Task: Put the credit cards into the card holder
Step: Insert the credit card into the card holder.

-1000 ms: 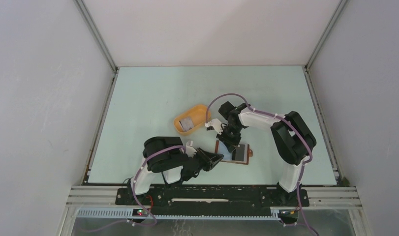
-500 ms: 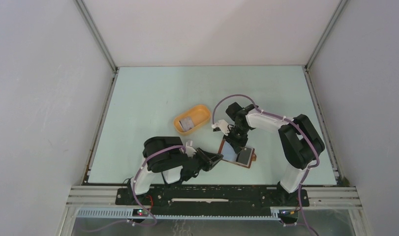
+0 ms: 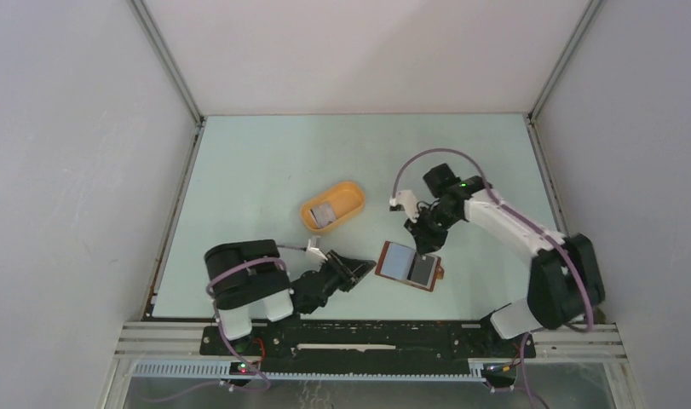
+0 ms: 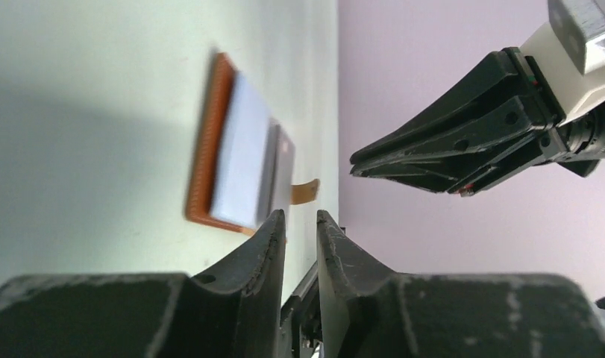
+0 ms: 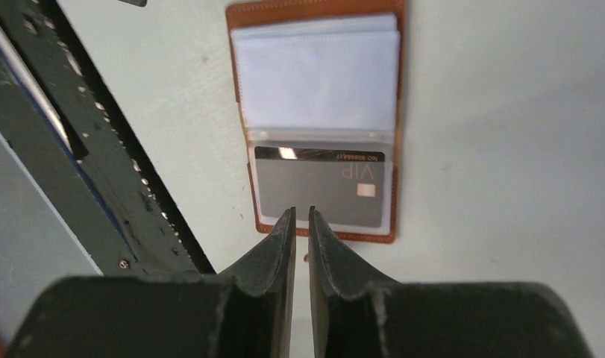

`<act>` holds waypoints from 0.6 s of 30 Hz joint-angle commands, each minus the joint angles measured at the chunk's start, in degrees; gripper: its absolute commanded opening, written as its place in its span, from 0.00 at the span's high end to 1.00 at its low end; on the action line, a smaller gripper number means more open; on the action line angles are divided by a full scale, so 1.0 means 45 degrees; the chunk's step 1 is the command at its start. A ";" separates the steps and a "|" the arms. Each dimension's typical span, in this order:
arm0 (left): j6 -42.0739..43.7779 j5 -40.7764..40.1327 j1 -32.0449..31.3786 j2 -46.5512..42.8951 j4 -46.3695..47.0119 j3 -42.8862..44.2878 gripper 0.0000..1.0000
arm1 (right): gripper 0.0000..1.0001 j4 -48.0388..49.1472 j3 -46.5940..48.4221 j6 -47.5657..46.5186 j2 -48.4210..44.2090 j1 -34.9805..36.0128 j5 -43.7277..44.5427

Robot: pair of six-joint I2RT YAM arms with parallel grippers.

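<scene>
The card holder (image 3: pixel 397 260) (image 5: pixel 321 82) lies open on the table, brown rim up, pale sleeves showing. A dark grey credit card (image 5: pixel 321 190) (image 3: pixel 422 270) sits in its right-hand sleeve. Another pale card (image 3: pixel 324 213) lies in the orange tray (image 3: pixel 350 198). My right gripper (image 3: pixel 425 247) (image 5: pixel 302 212) hovers just beyond the holder's far edge, jaws almost together with nothing between them. Just left of the holder (image 4: pixel 239 160) and apart from it, my left gripper (image 3: pixel 367 271) (image 4: pixel 301 216) stands a little open and empty.
The orange oval tray stands behind and left of the holder. A black rail (image 5: pixel 98 149) runs along the table's near edge. My right gripper's fingers (image 4: pixel 433 168) show in the left wrist view, above the holder.
My right gripper has lifted off the holder and swung back to the right. My left gripper has drawn back left from the holder's edge and opened slightly. The holder turned a little.
</scene>
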 commanded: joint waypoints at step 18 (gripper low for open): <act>1.3200 -0.0184 0.0170 -0.8883 -1.7689 0.5318 0.01 | 0.36 -0.0366 -0.1523 -0.1854 -0.4753 -0.2787 -0.2833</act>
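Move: The open card holder lies some 6 cm below the right hand, its middle about 3 cm back and 3 cm to the left; the black card in its right half is about 4 cm back and 1 cm to this hand's right. From the left hand the card holder's middle is roughly 11 cm right, 1 cm ahead and 5 cm below. The orange tray stands about 18 cm ahead and 11 cm left of the left hand. Upwards, both empty hands clear the card holder and open. The right goes fast, rising about 13 cm before sinking back some 5 over the same spot, its fingers swinging up towards the left by roughly 25 degrees. The left climbs nearly 10 cm, edging a little forward late on, while rolling about 50 degrees around its pointing line, left side rising, and spreading almost fully. ##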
